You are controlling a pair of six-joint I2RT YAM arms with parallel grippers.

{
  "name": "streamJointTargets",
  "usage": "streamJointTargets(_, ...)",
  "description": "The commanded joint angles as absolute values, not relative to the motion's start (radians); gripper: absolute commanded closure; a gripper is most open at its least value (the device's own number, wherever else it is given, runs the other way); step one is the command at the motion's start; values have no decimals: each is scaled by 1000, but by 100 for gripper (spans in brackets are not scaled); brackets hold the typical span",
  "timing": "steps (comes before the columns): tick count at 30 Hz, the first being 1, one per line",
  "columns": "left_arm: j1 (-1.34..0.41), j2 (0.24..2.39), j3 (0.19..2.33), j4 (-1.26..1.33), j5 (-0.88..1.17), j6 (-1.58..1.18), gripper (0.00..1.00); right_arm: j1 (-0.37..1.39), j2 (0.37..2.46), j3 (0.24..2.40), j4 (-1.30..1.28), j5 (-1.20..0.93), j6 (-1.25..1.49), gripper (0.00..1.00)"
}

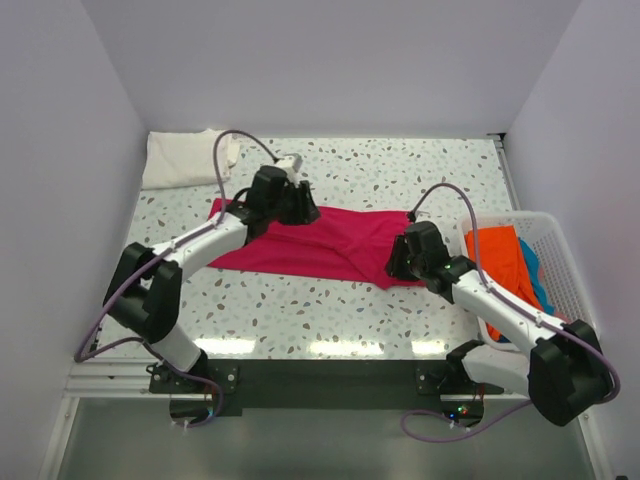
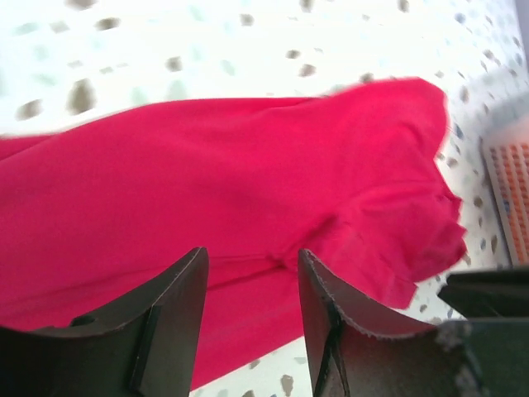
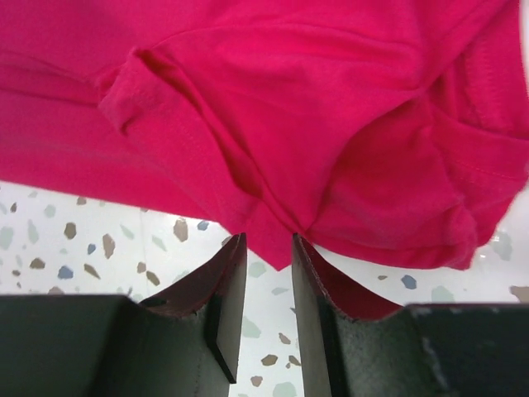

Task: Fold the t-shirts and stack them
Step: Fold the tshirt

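A magenta-red t-shirt [image 1: 320,243] lies spread across the middle of the table, partly folded into a long band. My left gripper [image 1: 300,210] hovers over its far left part. In the left wrist view its jaws [image 2: 252,269] stand open above the cloth [image 2: 248,174] with nothing between them. My right gripper [image 1: 396,266] is at the shirt's near right edge. Its fingers [image 3: 269,241] stand a little apart, open. A bunched corner of the magenta cloth [image 3: 331,141] reaches just between the tips and is not pinched. A folded cream-white t-shirt [image 1: 185,158] lies at the back left.
A white mesh basket [image 1: 560,225] stands at the right edge of the table, holding an orange t-shirt [image 1: 497,255] and a blue one [image 1: 541,288]. The terrazzo table top [image 1: 300,310] shows in front of the magenta shirt. White walls close in the sides and back.
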State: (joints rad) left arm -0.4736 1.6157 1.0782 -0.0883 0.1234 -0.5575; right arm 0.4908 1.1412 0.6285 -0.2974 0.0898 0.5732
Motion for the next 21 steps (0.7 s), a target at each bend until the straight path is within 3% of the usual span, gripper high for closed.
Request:
streamJointTargets(1,-587,1670,1160,-20,158,-396,48,492,1112,678,-333,205,604,69)
streamJointTargets(12,-767,1910,1367,-78,111,-236,47,494,1032,617,-396,236,635,68)
streamJointTargets(21,-798,1959,1365,-87,46,-219,47,492,1031,583,-381,226,638,67)
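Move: Off to the left hand's right, about 13 cm, and some 3 cm back and 10 cm below, lies the upper corner of the t-shirt's folded-over flap; the flap's tip is roughly 9 cm farther right and 11 cm nearer the base than that corner. From the right hand the flap tip is only about 2 cm left, level fore-and-aft and 5 cm down, while the t-shirt's near right corner lies about 8 cm right, 1 cm ahead and 5 cm down. Swinging some 14 cm to the right across the t-shirt, the left hand turns its fingers clockwise by about 25 degrees, sinks 6 cm and draws slightly back, easing to a stop over the flap's upper corner, fingers still half open. The right hand, part open, shifts about 3 cm right towards the near right corner, clear of the flap tip. ##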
